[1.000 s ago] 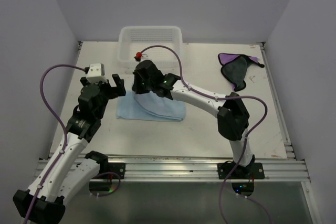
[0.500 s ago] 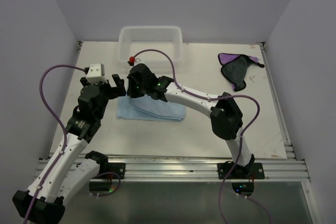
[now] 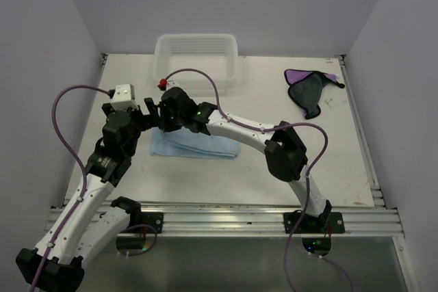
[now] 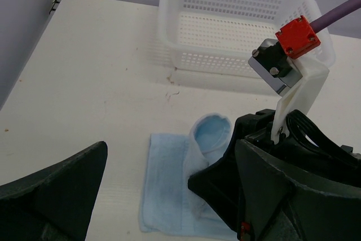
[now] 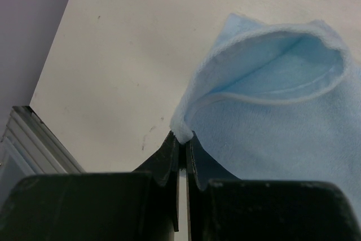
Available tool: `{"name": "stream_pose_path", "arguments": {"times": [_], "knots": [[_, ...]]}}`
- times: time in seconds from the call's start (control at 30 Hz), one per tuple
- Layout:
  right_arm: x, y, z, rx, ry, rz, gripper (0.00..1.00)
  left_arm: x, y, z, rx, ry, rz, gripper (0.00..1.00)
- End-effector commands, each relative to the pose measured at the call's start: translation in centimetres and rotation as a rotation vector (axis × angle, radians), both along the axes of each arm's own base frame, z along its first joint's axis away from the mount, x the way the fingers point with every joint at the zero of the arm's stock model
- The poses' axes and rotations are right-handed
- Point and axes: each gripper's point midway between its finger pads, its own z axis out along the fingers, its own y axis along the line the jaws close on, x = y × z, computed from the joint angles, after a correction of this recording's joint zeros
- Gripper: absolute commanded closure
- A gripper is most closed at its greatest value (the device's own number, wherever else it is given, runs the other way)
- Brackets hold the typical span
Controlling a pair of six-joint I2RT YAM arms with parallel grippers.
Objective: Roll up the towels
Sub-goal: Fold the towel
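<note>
The light blue towel (image 3: 205, 146) lies on the table in front of the basket. One edge is lifted and curled over into a loop (image 4: 210, 134). My right gripper (image 5: 182, 137) is shut on that lifted edge of the light blue towel (image 5: 271, 111), and it hovers over the towel's left part (image 3: 166, 115). My left gripper (image 3: 145, 110) stands wide open just left of it, with its fingers well above the towel's left end (image 4: 169, 196) and nothing held. The purple and dark towel (image 3: 309, 90) lies crumpled at the far right.
A white perforated basket (image 3: 196, 37) stands at the back centre, directly behind the blue towel (image 4: 169, 21). The right arm's body and its red-tipped cable mount (image 4: 296, 35) fill the space close beside the left gripper. Walls close in on the left and right.
My right gripper has carried the blue towel's edge leftward, curling more of the cloth over itself and coming up close to the left gripper. The left arm has stayed still.
</note>
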Motion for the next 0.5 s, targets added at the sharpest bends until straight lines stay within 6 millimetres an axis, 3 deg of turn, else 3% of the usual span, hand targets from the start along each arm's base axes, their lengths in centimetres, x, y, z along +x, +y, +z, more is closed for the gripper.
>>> {"name": "stream_pose_path", "arguments": {"times": [0.0,0.1,0.23,0.33,0.47], "knots": [[-1.9,2.2,0.5,0.022,-0.006,0.086,1.00,0.1,-1.0,1.5,-0.039,-0.054,-0.040,0.00],[-2.4,2.6,-0.4,0.031,0.022,0.103,0.97,0.1,-0.6,1.6,-0.036,-0.054,-0.020,0.00],[-2.9,3.3,-0.5,0.058,0.044,0.135,0.73,0.0,-0.2,1.7,-0.034,-0.052,0.007,0.00],[-3.0,3.1,-0.8,0.053,0.046,0.129,0.62,-0.1,0.3,1.8,-0.034,-0.053,0.035,0.00],[-3.0,3.0,-0.6,0.063,0.048,0.123,0.58,-0.2,0.9,1.8,-0.029,-0.050,0.064,0.00]]}}
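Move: The right hand holds the towel's loose end in shut fingers. The towel's left end on the table lies about 5 cm to its left, roughly level fore and aft, and some 8 cm below; the towel's folded right end is about 24 cm to the right. The white crate sits some 25 cm ahead and 10 cm to the right. From the open left hand, the towel's left end is about 18 cm below, 1 cm ahead and 1 cm left. Easing some 2.5 cm left, down and back over the towel's left end, the right hand opens its fingers to nearly half and lets go of the end it was holding. Its gripper seems to bear on the left gripper's right finger; the left hand, still wide open, drifts about 1.5 cm left and 1 cm down with it. ##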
